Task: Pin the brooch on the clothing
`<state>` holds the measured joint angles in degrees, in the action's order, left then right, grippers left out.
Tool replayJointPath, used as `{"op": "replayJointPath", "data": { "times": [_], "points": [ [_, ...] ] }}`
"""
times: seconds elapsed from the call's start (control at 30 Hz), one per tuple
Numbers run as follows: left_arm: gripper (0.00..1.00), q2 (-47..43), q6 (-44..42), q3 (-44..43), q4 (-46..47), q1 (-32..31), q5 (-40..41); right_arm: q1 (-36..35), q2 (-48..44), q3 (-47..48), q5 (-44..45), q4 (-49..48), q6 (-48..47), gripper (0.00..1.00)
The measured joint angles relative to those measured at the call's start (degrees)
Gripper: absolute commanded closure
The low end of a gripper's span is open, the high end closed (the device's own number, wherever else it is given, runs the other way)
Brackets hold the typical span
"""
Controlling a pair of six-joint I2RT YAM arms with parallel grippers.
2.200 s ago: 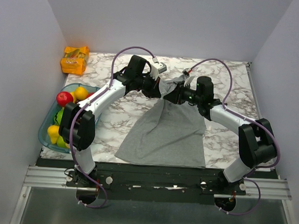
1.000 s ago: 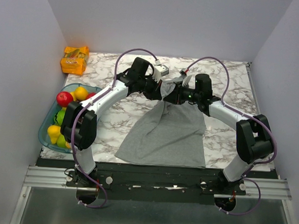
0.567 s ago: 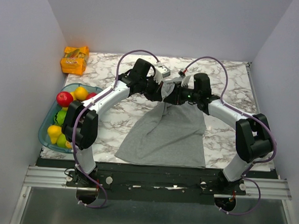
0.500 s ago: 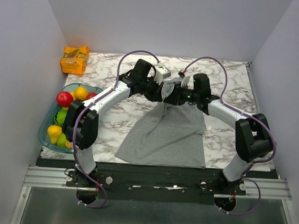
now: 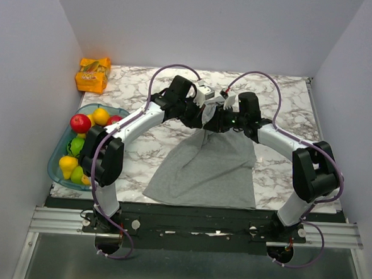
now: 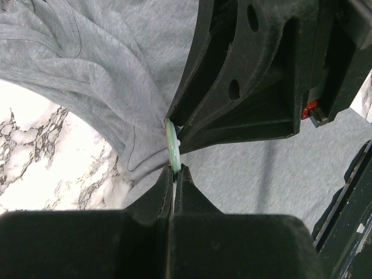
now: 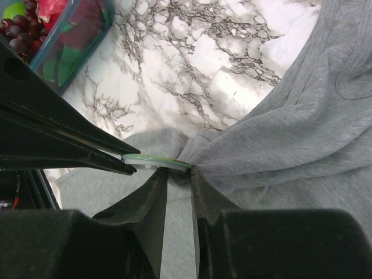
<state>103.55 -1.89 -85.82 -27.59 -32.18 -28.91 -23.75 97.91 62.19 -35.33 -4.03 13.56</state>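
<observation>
The brooch (image 6: 171, 139) shows edge-on as a thin green-and-white disc, and my left gripper (image 6: 175, 170) is shut on its rim. The grey clothing (image 5: 209, 166) lies on the marble table, its upper part lifted and bunched where both grippers meet. In the right wrist view the brooch (image 7: 156, 161) lies flat against a pinched fold of clothing (image 7: 302, 133). My right gripper (image 7: 179, 173) is slightly open at that fold just under the disc. The left fingers (image 7: 70, 145) reach in from the left. From above, the left gripper (image 5: 200, 115) and right gripper (image 5: 215, 120) are tip to tip, hiding the brooch.
A clear blue bin (image 5: 57, 163) of fruit stands at the table's left edge, also in the right wrist view's top-left corner as a bin (image 7: 72, 38). An orange packet (image 5: 93, 74) lies at the far left corner. White walls enclose three sides.
Both wrists have moved slightly lower, with the top of the clothing still bunched. Neither grip has changed.
</observation>
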Motion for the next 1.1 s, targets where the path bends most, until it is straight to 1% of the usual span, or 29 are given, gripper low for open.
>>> {"op": "replayJointPath", "data": {
  "times": [0.17,0.47,0.57,0.6,0.7,0.8,0.97,1.1],
  "points": [
    [1.0,0.0,0.22,0.0,0.0,-0.46,1.55,-0.17,0.0,0.0,0.61,0.07,-0.13,0.7],
    [1.0,0.0,0.35,0.0,0.02,-0.5,2.21,-0.26,0.0,-0.07,0.87,0.0,-0.11,0.64],
    [1.0,0.0,1.25,0.0,0.0,-0.5,2.4,-0.59,-0.42,-0.79,1.4,-0.59,-0.02,0.58],
    [1.0,0.0,1.42,0.0,0.0,-0.5,2.38,-0.72,-0.9,-1.42,1.7,-1.07,0.13,0.5],
    [1.0,0.0,1.7,0.0,0.22,-0.52,1.79,-0.85,-3.61,-4.39,2.27,-2.56,0.94,0.44],
    [1.0,0.0,1.9,0.0,0.57,-0.52,0.48,-0.76,-6.75,-7.08,2.1,-3.8,1.64,0.41],
    [1.0,0.0,1.88,0.0,0.68,0.0,-0.98,0.13,-11.1,-10.19,0.94,-5.9,1.86,0.39],
    [1.0,0.0,1.49,0.0,0.83,1.09,-2.43,1.88,-12.87,-13.0,-0.37,-8.28,2.43,0.39]
  ]
}}
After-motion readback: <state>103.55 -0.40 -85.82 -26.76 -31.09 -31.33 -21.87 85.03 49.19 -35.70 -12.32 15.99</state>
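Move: The brooch stands on edge between the hands, its middle about 2 cm to the left of the right hand and level with it. From the right hand the gathered clothing fold at its outer end is roughly 3 cm ahead and 1 cm left, 2 cm lower; the clothing's spread sheet centres some 12 cm back, 3 cm left and 10 cm below. From the left hand the brooch's middle is about 2 cm right, 1 cm ahead and 1 cm below. Back, to its right and up, the right hand withdraws about 5 cm from the brooch after first staying almost still, its fingers spreading from a narrow gap to roughly twice as wide and coming free of the brooch's end. The left hand stays put within about half a centimetre, fingers shut, still pinching the brooch. ##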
